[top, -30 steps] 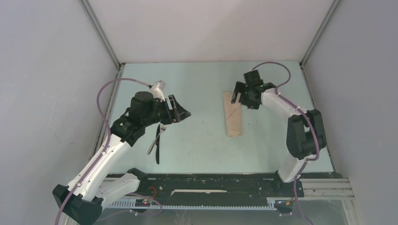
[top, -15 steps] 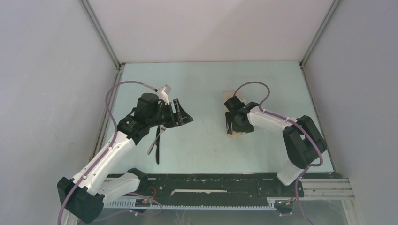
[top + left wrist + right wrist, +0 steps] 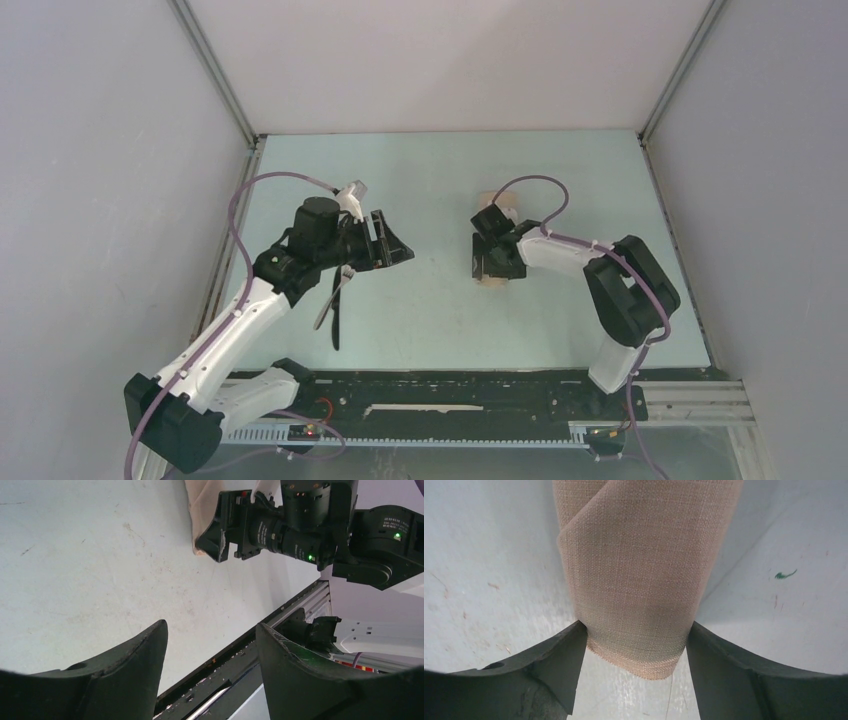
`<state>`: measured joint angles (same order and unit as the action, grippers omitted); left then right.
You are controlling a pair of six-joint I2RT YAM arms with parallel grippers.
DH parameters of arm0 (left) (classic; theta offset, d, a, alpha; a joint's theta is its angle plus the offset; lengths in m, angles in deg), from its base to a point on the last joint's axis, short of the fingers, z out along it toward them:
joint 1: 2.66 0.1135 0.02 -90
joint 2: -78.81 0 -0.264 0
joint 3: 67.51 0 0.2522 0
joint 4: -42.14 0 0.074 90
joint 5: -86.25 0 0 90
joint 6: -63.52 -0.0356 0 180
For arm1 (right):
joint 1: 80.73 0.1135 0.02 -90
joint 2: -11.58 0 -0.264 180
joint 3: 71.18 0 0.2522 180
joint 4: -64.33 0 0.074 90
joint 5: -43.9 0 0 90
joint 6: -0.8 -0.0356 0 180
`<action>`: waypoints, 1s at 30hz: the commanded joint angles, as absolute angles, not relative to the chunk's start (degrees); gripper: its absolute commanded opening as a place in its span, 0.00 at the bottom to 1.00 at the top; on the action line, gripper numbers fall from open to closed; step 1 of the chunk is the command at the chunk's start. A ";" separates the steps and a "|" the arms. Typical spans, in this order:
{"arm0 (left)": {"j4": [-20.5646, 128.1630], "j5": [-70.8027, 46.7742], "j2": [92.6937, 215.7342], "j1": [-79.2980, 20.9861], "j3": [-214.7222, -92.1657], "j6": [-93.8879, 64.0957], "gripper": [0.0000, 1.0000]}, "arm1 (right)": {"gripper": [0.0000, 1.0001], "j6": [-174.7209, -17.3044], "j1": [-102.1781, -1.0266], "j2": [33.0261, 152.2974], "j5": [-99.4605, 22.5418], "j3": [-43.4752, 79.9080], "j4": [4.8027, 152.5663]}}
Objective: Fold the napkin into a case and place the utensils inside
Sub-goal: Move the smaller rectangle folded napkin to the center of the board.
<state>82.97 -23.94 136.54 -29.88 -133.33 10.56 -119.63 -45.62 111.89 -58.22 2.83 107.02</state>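
The napkin (image 3: pixel 644 555) lies folded as a narrow beige case (image 3: pixel 489 284) right of the table's middle. My right gripper (image 3: pixel 636 630) is low over its near end, one finger pressed against each long edge, and the cloth bows between them. From above, the right gripper (image 3: pixel 489 264) covers most of the packet. The silver fork (image 3: pixel 330 305) and the black knife (image 3: pixel 336 330) lie side by side at the left, under my left arm. My left gripper (image 3: pixel 398 248) hangs open and empty above the table, right of the utensils. In the left wrist view its fingers (image 3: pixel 150 650) frame bare table, with the napkin (image 3: pixel 202 510) beyond.
A black rail (image 3: pixel 450 385) runs along the table's near edge, between the two arm bases. Grey walls with metal corner posts (image 3: pixel 215 80) close the table in on three sides. The right arm's elbow (image 3: pixel 630 290) stands high to the right of the napkin.
My right gripper has come down from the napkin's far end to its near end and narrowed onto the cloth's edges. The left arm has shifted only slightly.
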 commanded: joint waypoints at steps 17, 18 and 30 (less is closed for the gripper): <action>82.21 -24.23 136.71 -29.55 -133.41 9.28 0.71 | 0.78 -107.19 -62.00 134.12 -47.26 34.26 114.60; 82.60 -24.01 136.71 -29.55 -133.44 9.07 0.71 | 0.79 -107.05 -62.01 134.83 -47.28 35.58 115.81; 87.25 -21.31 138.05 -26.49 -131.73 6.98 0.71 | 0.80 -93.17 -66.26 134.07 -47.00 35.48 123.03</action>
<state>85.42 -22.23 137.20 -27.87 -132.63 8.88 -100.75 -63.69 136.09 -47.90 38.83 120.68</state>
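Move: Over the near end of the folded napkin, the right hand already grips it by both long sides; the napkin's middle lies about 10 cm ahead, straight in line and about 1 cm lower. The board's center is roughly 9 cm ahead and 10 cm left, the board's far edge about 40 cm straight ahead, and the fork some 39 cm left and 6 cm back. From the raised left hand the board's center lies around 14 cm ahead, 12 cm right and 22 cm below. Keeping the napkin's near end between its fingers, the right hand sweeps it low over the board, about 16 cm forward and 3 to 4 cm right, towards the far edge, then eases back 1 to 2 cm while drifting another 2 cm right. The wrist swings slightly clockwise and returns. Late on, the open, empty left hand sinks and drifts left, some 2 cm each way. ##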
